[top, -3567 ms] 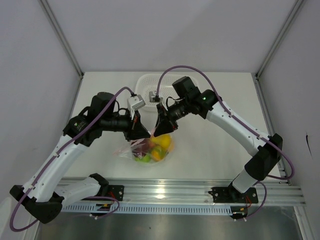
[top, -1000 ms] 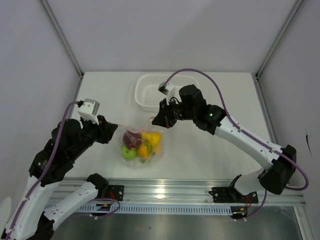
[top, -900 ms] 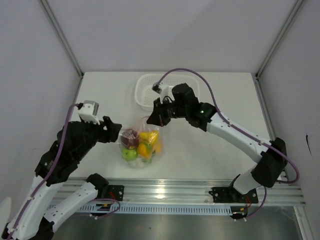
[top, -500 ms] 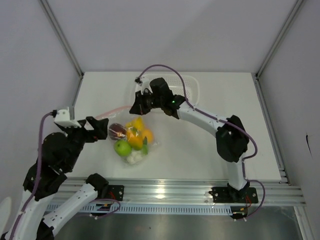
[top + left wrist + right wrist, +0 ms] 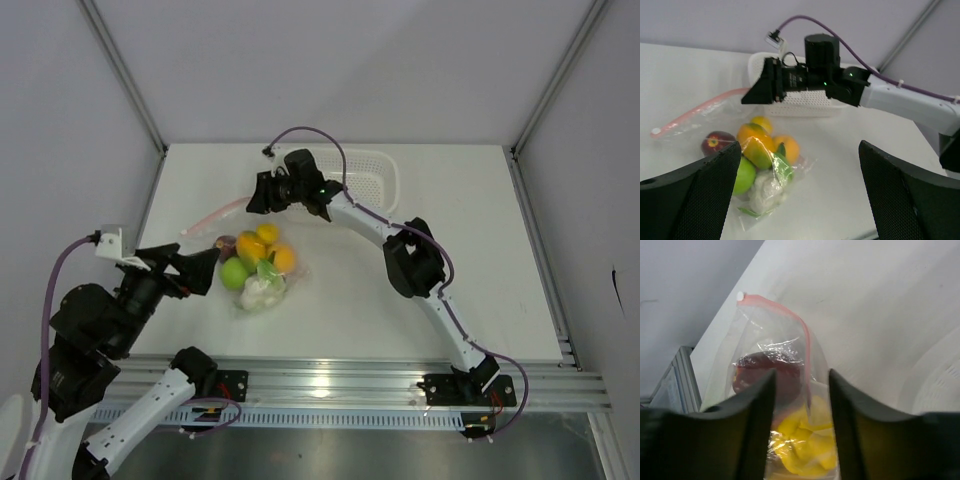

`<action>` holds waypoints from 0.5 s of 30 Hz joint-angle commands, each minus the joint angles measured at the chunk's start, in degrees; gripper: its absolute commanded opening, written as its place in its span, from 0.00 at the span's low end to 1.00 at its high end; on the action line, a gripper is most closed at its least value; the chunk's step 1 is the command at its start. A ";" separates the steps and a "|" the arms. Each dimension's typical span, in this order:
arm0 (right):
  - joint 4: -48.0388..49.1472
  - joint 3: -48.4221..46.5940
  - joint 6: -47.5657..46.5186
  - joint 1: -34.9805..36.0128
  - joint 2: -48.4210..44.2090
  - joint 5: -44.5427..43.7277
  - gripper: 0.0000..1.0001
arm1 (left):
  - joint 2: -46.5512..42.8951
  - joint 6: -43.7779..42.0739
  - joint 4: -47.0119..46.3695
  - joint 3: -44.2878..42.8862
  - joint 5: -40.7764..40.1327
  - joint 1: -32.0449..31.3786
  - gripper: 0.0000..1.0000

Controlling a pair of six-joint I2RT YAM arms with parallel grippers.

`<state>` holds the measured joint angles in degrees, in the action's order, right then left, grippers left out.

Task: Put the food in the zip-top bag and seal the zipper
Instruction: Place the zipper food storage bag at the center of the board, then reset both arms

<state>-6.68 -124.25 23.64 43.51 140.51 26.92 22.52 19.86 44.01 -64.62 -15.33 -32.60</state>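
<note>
The zip-top bag [image 5: 262,285] lies flat on the table with the food inside: a green apple [image 5: 234,273], a dark red apple [image 5: 224,243], a mango [image 5: 250,248], citrus [image 5: 266,233] and a white leafy vegetable [image 5: 256,293]. Its zipper [image 5: 215,215] runs as a pink strip up to the left. My right gripper [image 5: 250,203] hovers over the zipper's right end, open. In the right wrist view the zipper [image 5: 790,315] passes loose through the gap of that gripper [image 5: 802,375]. My left gripper [image 5: 207,272] stands wide open just left of the bag, holding nothing [image 5: 800,150].
A white perforated basket [image 5: 375,170] stands at the back, behind the right arm. The right arm stretches across the middle of the table. The table's left edge [image 5: 150,215] is close to the zipper's far end.
The left gripper has let go of the bag, opened wide and drawn back left. The right gripper has travelled left along the zipper and parted its jaws. The bag has settled onto the table.
</note>
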 commanded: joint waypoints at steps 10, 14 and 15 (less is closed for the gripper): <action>-10.36 -5.32 -9.04 -0.35 -11.38 -6.42 0.99 | 2.53 5.54 -4.63 6.08 12.52 0.34 0.99; -13.18 6.62 -10.54 -0.18 -24.81 -16.17 1.00 | 2.26 6.59 -6.39 7.57 13.92 0.34 1.00; -13.53 9.95 -10.54 -0.35 -27.80 -20.11 0.99 | 2.35 6.86 -7.35 8.28 14.36 0.26 1.00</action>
<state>-18.83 -119.35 15.66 43.05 125.91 16.80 24.80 24.67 40.64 -58.00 -3.70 -32.60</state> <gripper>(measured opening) 0.993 0.994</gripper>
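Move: Beside the far right end of the zip-top bag's pink zipper strip, the right hand has the food-filled bag's middle about 13 cm back, level left-right and some 3 cm lower; the strip's middle is 8 cm to its left and 3 cm back. The white basket's middle lies 20 cm to its right and 5 cm farther out. From the left hand, the bag is about 13 cm ahead, 7 cm right and 27 cm below. Letting go of the far end of the zipper strip, the right hand spreads its already parting fingers wide, then rises about 7 cm and draws 5 cm right towards the basket, fingers dipping slightly and turning clockwise. The left hand, empty and still wide open, moves about 5 cm right and 4 cm down towards the bag, turning some 10 degrees clockwise, without touching it. ##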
